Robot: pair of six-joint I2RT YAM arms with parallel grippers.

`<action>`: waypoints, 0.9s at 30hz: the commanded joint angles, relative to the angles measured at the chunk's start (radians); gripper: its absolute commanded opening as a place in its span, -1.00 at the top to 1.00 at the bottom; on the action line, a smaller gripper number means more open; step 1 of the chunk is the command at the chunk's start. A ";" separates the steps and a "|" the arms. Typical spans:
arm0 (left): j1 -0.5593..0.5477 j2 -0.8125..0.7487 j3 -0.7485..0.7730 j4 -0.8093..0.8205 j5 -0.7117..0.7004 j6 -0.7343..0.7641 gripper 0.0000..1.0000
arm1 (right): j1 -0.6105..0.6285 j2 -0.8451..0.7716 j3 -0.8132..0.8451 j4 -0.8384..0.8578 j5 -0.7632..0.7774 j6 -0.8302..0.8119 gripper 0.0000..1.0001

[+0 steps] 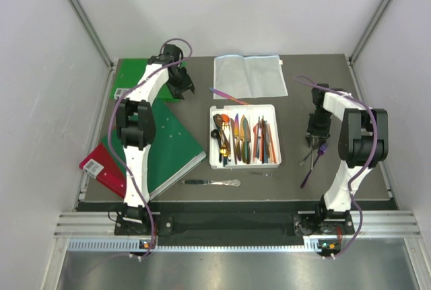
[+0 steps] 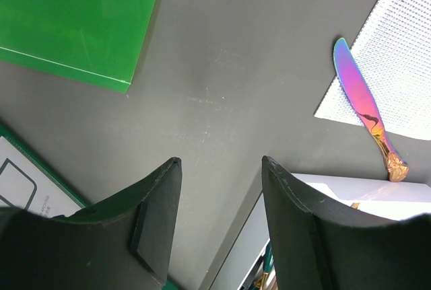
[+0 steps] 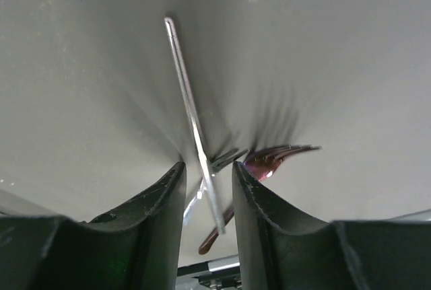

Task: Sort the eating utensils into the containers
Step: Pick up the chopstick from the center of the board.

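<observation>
The white tray [image 1: 271, 112] in the table's middle holds several utensils in its long compartments. An iridescent knife [image 1: 225, 95] lies just beyond it, and shows in the left wrist view as a rainbow knife [image 2: 363, 108] resting partly on a white mesh pouch [image 2: 404, 48]. A silver knife [image 1: 212, 182] lies near the front edge. My left gripper [image 2: 221, 162] hangs open and empty by the tray's corner [image 2: 323, 189]. My right gripper [image 3: 208, 165] is open low over the table, straddling a thin silver chopstick [image 3: 192, 115]. A silver fork [image 3: 225, 159] and a purple fork [image 3: 276, 159] lie just past its fingertips.
Two flat green books [image 1: 168, 135] and a red one [image 1: 97, 165] lie on the left. The mesh pouch [image 1: 248, 76] lies behind the tray. White walls close in the table's left, back and right edges.
</observation>
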 commanded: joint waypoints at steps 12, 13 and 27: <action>0.003 -0.012 0.027 0.003 -0.005 -0.011 -0.12 | -0.018 0.024 0.018 0.039 -0.087 -0.052 1.00; 0.003 -0.011 0.026 0.005 -0.005 -0.013 -0.12 | -0.018 0.021 0.018 0.036 -0.090 -0.050 1.00; -0.006 -0.002 0.027 0.017 0.011 -0.020 -0.12 | 0.062 -0.004 0.238 -0.073 -0.125 -0.082 1.00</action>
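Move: The right hand, fingers part open, is almost down on the chopstick: its middle lies roughly straight beneath, about 1 cm below, with its far end slanting slightly left. The small silver utensil crosses by its near half, some 5 cm back and 2 cm left; the purple fork's middle is about 9 cm back and 1 cm left. The tray's middle stands around 29 cm left and 3 cm ahead. From the left hand, the chopstick is some 55 cm right, 20 cm back and 8 cm lower. The right hand settles the last half centimetre onto the chopstick, edging a little left and turning a couple of degrees counter-clockwise into line with it, and shuts its fingers almost completely to pinch the thin stick about its middle. It holds low for a moment, then sets off with the chopstick gripped, faster towards the end, rising about 2.5 cm while swinging forward by about as much and slightly left towards the tray, away from the purple fork. ##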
